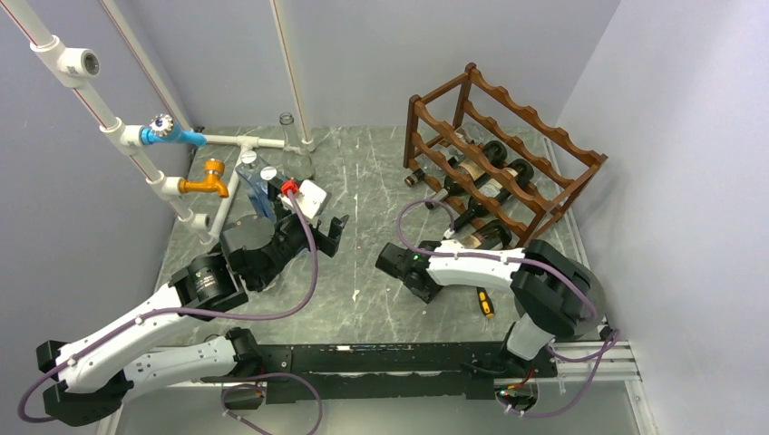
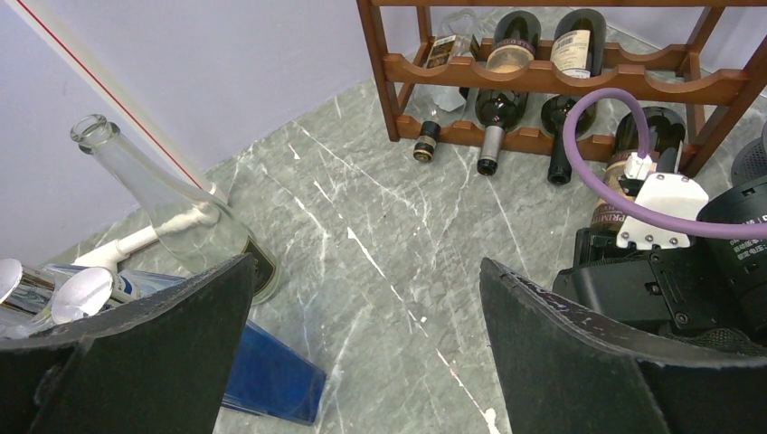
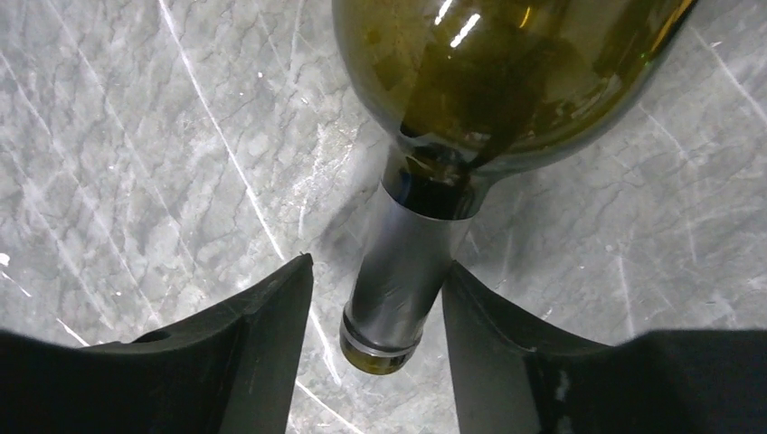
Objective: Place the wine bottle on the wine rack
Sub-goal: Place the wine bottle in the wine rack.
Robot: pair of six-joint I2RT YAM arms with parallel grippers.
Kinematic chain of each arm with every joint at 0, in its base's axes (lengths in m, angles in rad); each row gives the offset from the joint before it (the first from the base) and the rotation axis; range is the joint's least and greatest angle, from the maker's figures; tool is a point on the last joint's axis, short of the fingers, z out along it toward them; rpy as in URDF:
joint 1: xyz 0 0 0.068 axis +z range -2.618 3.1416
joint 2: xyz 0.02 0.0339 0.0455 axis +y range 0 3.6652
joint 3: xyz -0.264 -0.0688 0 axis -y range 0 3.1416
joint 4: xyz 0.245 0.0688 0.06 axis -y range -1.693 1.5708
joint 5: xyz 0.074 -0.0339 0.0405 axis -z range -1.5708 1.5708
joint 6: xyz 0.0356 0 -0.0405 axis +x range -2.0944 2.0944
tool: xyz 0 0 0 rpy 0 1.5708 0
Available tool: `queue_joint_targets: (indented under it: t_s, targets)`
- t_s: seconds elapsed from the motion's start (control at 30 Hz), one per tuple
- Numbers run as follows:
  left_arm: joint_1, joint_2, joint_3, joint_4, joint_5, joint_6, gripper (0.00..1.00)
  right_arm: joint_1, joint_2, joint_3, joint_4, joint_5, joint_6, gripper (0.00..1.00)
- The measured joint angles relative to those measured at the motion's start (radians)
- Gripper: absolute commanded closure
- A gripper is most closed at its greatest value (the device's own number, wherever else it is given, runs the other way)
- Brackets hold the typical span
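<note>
A dark green wine bottle (image 3: 506,72) lies on the marble table just in front of the wine rack (image 1: 508,145), its foil-capped neck (image 3: 407,262) pointing at my right wrist camera. My right gripper (image 3: 380,262) straddles that neck with its jaws open. The right finger touches the foil and a gap shows on the left side. From above, the bottle (image 1: 481,237) lies beside the right gripper (image 1: 446,246), which is partly hidden under its arm. My left gripper (image 1: 331,234) hangs wide open over bare table at left centre, holding nothing.
The rack (image 2: 543,77) holds several bottles on its lower tiers. A clear glass bottle (image 2: 154,199) and a blue container (image 2: 271,375) stand by the left gripper. White pipes with taps (image 1: 172,134) cross the back left. A yellow-handled screwdriver (image 1: 485,302) lies near the right arm.
</note>
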Motion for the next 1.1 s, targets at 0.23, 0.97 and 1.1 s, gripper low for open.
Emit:
queue_joint_targets:
  t_s: [0.23, 0.97, 1.1]
  targets:
    - [0.0, -0.016, 0.0, 0.0, 0.003, 0.0, 0.0, -0.007, 0.022, 0.008, -0.013, 0.009, 0.018, 0.64]
    - [0.0, -0.039, 0.0, -0.005, 0.014, 0.002, 0.01, -0.196, -0.169, -0.026, -0.147, 0.125, -0.089, 1.0]
    - [0.0, -0.039, 0.0, -0.005, 0.015, 0.002, 0.01, -0.26, -0.158, -0.026, -0.14, 0.144, -0.154, 1.0]
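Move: The wine bottle lies with its neck already between the right hand's open fingers and its base end at the rack; its middle is about 11 cm to the right, 4 cm ahead and a little higher. Its bottom-row slot is some 23 cm right and 12 cm ahead. The next bottle's mouth is 11 cm right and 13 cm ahead, the screwdriver 16 cm right and 4 cm back. From the left hand, the bottle is roughly 30 cm right, 3 cm ahead and 30 cm down. The bottle's foil-covered neck is pinched near the mouth as the right fingers close on it from either side; the hand lifts it about 4 cm, then carries it some 10 cm to the right and 4 cm forward, feeding the bottle base-first into its slot. The wrist rolls and turns clockwise by roughly 10 degrees on the way, and the fingers keep their grip. ##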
